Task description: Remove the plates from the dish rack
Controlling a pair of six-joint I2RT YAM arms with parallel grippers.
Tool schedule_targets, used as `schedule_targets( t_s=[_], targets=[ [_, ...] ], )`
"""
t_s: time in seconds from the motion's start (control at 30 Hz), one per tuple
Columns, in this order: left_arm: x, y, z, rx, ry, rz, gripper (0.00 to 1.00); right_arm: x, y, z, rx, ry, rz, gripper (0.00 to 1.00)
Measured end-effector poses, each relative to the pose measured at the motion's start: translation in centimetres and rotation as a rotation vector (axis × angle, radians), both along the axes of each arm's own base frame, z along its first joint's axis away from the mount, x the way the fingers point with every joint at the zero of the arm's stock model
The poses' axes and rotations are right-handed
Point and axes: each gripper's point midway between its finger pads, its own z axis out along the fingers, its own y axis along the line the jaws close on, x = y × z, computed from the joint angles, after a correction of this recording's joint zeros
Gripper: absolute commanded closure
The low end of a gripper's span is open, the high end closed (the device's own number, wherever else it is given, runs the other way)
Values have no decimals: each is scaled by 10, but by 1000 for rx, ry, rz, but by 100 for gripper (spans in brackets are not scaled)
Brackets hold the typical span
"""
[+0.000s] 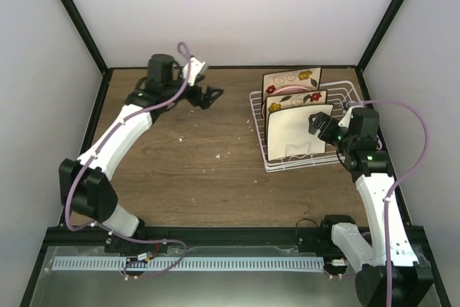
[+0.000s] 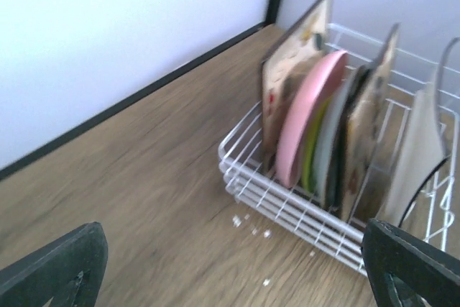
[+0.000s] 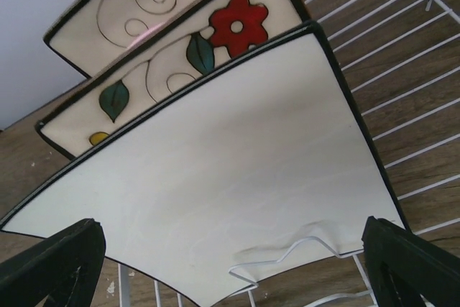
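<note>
The white wire dish rack [image 1: 298, 166] stands at the right of the table with plates on edge in it. From the back: a square floral plate [image 1: 291, 80], a pink plate [image 1: 290, 90], another floral square plate [image 1: 296, 100] and a plain cream plate [image 1: 296, 133] in front. The left wrist view also shows the pink plate [image 2: 309, 113], a lime-green one [image 2: 310, 152] and a pale one [image 2: 330, 134]. My left gripper [image 1: 210, 96] hangs open left of the rack [image 2: 287, 203]. My right gripper [image 1: 316, 121] stands open, facing the plain plate [image 3: 215, 156] at its upper right corner.
Small white crumbs [image 2: 251, 226] lie on the wooden table [image 1: 187, 156] beside the rack's near corner. Black frame posts and white walls close in the back and sides. The rack's right end [image 3: 402, 70] is bare wire.
</note>
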Motion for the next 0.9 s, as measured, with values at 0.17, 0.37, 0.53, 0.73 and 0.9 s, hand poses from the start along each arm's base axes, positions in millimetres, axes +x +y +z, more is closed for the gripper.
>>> schedule_targets(
  t_s=[0.17, 0.37, 0.53, 0.73, 0.9],
  targets=[
    [-13, -69, 8, 15, -71, -167, 9, -9, -3, 19, 2, -46, -27, 0],
    [-60, -135, -1, 67, -156, -366, 18, -29, -7, 46, 2, -125, -55, 0],
    [-90, -169, -7, 102, -225, -477, 21, -40, -8, 44, 5, -106, -65, 0],
    [-91, -193, -31, 151, -246, -526, 21, -49, -8, 39, 5, -81, -65, 0],
    [-76, -207, -48, 184, -249, -524, 21, -52, -7, 38, 5, -74, -64, 0]
  ],
)
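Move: The white plate, nearest the robot in the rack, has its middle about 32 cm to the left hand's right, some 6 cm back and 17 cm lower. The front flowered plate stands roughly 6 cm beyond the white one and the rear flowered plate about 15 cm beyond it, both nearly in line. From the right hand, the white plate lies about 5 cm ahead, 4 cm to the left and 12 cm below. Towards the white plate's left edge, the empty left hand sweeps about 20 cm right, drawing back some 9 cm before easing slightly forward and sinking about 5 cm at the end. It turns clockwise some 30 degrees, its fingers narrowing to roughly four-fifths open. The right hand, wide open, backs off from the plate, back and up. ##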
